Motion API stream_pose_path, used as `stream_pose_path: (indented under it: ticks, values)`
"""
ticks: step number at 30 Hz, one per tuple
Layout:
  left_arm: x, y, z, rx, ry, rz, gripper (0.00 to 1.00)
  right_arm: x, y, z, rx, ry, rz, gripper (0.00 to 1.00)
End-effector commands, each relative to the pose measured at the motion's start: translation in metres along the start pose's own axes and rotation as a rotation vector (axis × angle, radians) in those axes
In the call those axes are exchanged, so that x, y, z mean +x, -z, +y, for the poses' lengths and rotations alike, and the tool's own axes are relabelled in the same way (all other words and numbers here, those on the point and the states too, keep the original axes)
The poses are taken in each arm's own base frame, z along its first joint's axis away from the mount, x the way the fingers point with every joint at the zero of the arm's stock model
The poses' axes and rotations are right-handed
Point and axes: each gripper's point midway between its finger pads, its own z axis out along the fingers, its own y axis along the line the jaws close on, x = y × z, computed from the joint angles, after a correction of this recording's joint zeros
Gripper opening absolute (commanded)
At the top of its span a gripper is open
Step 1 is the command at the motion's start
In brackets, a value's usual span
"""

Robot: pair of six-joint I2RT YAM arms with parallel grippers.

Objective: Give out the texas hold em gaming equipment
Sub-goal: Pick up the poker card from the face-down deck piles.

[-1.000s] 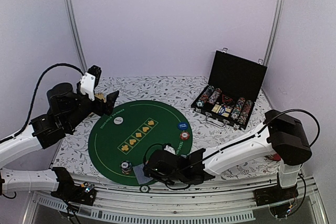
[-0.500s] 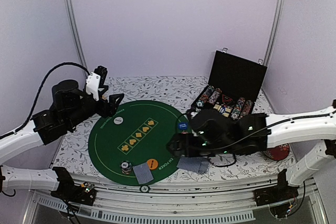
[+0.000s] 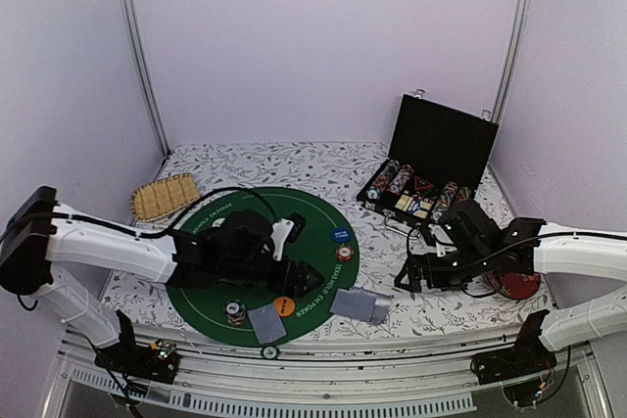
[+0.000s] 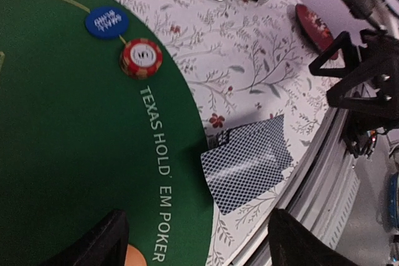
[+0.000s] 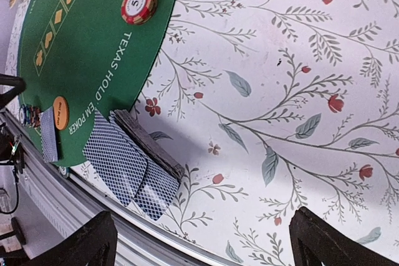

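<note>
A fanned deck of blue-backed cards [image 3: 359, 305] lies on the floral cloth just off the green mat's [image 3: 211, 271] front right edge. It also shows in the left wrist view [image 4: 249, 163] and the right wrist view [image 5: 134, 154]. A small pile of cards [image 3: 265, 321], an orange chip [image 3: 283, 305] and a striped chip stack [image 3: 234, 311] sit at the mat's front edge. A blue chip [image 3: 340, 235] and a red chip [image 3: 344, 253] sit at its right edge. My left gripper [image 3: 306, 279] is open and empty, low over the mat, left of the deck. My right gripper [image 3: 409, 276] is open and empty, right of the deck.
An open black case [image 3: 428, 178] of chips stands at the back right. A red disc [image 3: 516, 284] lies by my right arm. A bamboo mat [image 3: 165, 195] lies at the back left. The metal rail [image 3: 323, 359] runs along the front edge, close to the deck.
My left arm has swung from the back left down across the green mat towards the deck. My right arm has drawn back to the right, away from the deck.
</note>
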Motion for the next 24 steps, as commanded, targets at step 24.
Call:
stream_pose_path:
  ticks: [24]
  values:
    - [0.053, -0.087, -0.016, 0.143, 0.185, 0.233, 0.54, 0.038, -0.065, 0.016, -0.195, 0.057, 0.214, 0.69]
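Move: The fanned face-down deck piles lie between the hands, near the table's front edge: their middle is about 11 cm to the left hand's right, 3 cm back and 10 cm below it. From the right hand the middle is some 10 cm left, 3 cm back and 7 cm below. The red chip lies about 12 cm farther out than the piles and 3 cm left of them; the orange disc lies level with the piles, 18 cm to their left. Both hands close in on the face-down deck piles from opposite ends, quickly at first and then easing: the left sinks about 8 cm while going some 5 cm right, its fingers swinging to point more steeply down and narrowing but still open. The right sinks about 5 cm and goes some 4 cm left and a little back towards the piles' right end, turning roughly 10 degrees counter-clockwise and tipping down as its wide-open fingers also narrow without shutting; both sets of fingertips end low beside the cards, with contact not clearly visible. ##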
